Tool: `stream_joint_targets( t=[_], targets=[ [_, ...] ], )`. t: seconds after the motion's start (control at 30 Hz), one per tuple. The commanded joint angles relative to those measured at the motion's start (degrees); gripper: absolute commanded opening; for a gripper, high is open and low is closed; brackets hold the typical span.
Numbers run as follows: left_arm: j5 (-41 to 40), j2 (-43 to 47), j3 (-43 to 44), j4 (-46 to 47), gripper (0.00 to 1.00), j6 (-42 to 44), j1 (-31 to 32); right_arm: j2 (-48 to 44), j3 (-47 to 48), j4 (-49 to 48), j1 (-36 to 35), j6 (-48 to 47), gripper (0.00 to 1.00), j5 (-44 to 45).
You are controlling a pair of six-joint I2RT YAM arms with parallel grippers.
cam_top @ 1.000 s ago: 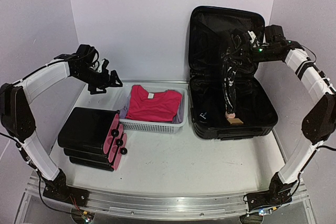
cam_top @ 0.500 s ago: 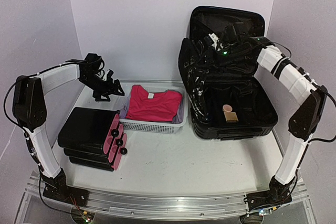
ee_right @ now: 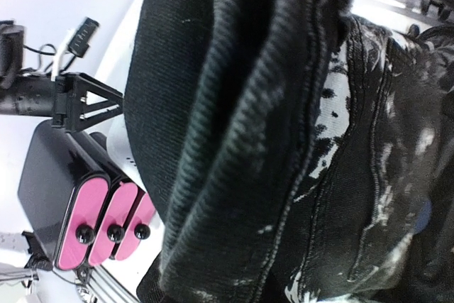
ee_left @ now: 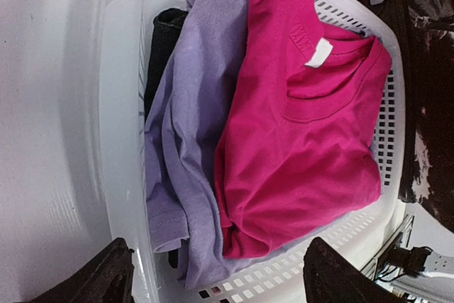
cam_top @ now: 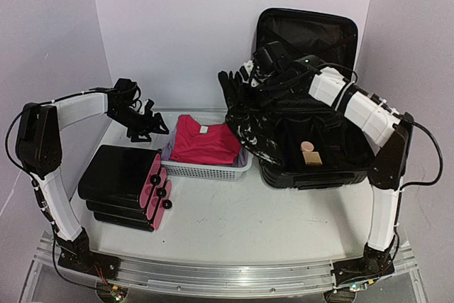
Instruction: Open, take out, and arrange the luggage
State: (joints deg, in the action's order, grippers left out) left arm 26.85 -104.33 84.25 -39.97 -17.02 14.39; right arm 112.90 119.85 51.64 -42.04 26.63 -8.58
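The luggage (cam_top: 312, 33) lies open at the back right, its lid standing against the wall. My right gripper (cam_top: 264, 67) is shut on a black garment with white splatter (cam_top: 248, 122), which hangs over the luggage's left edge and the right end of the white basket (cam_top: 206, 170). In the right wrist view the black garment (ee_right: 284, 140) fills most of the picture and hides the fingers. My left gripper (cam_top: 152, 123) hovers open at the basket's left end; in the left wrist view its fingertips (ee_left: 106, 274) straddle the folded pink shirt (ee_left: 305, 125) and purple shirt (ee_left: 191, 118) with nothing between them.
Three smooth black cases with pink sides (cam_top: 120, 182) lie stacked at the left front, also seen in the right wrist view (ee_right: 106, 218). A small tan item (cam_top: 310, 154) lies inside the luggage. A dark folded cloth (ee_left: 159, 40) sits under the purple shirt.
My right arm has swung left out of the luggage, carrying the black garment to the basket's right end. The left gripper has shifted slightly toward the basket, its jaws a little narrower.
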Motion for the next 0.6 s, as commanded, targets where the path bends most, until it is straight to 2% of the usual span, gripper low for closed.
stream_joint_targets(
  t=[0.0,0.2,0.33,0.37,0.43,0.47,0.57],
  targets=[
    [1.36,2.02,-2.92,3.01,0.81,-1.58,-0.31,2.51,5.55,-7.68,-3.51,3.65,0.00,5.00],
    [0.36,4.88,-3.52,3.01,0.81,-0.78,-2.11,6.74,6.98,-11.66,-5.25,7.95,0.00,6.33],
    [0.72,3.47,-3.07,3.08,0.79,-0.96,-5.15,9.44,8.49,-14.42,-5.81,10.31,0.00,5.16],
    [0.98,2.34,-2.85,3.10,0.74,-0.88,-5.39,10.35,8.73,-15.18,-5.85,11.03,0.00,4.97],
    [2.35,-0.21,-2.44,3.12,0.56,-1.29,-5.58,11.64,9.03,-17.57,-5.99,12.87,0.00,4.08],
    [3.54,-1.12,-2.58,3.66,0.50,-1.80,-5.48,12.33,9.24,-18.41,-6.03,14.04,0.00,3.80],
    [5.81,-1.39,-4.98,6.63,0.41,-3.36,-5.36,14.18,9.36,-21.49,-6.57,17.63,0.00,3.05]
  ],
)
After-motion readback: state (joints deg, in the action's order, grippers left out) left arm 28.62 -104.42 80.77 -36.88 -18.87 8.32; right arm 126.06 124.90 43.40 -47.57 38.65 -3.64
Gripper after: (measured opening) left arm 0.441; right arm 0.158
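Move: The right hand holds the black jeans. The laundry basket with the pink shirt on top is about 12 cm to its left, 5 cm ahead and 20 cm below; the open suitcase is roughly 27 cm to its right and 3 cm ahead. For the left hand, the middle of the basket's left rim is some 5 cm ahead, 3 cm left and just below, the pink shirt 15 cm right and 6 cm ahead, the black-and-pink drawers 9 cm left and 14 cm back. Leftward and down, about 7 cm each way, the right hand carries the jeans from the suitcase side towards the basket, easing slightly forward late on and keeping its shut grip. The left hand first waits, then shifts some 4 cm left and a little forward to bring its fingers over the basket's left rim, sinking slightly at the end as they close to about half their earlier gap. ##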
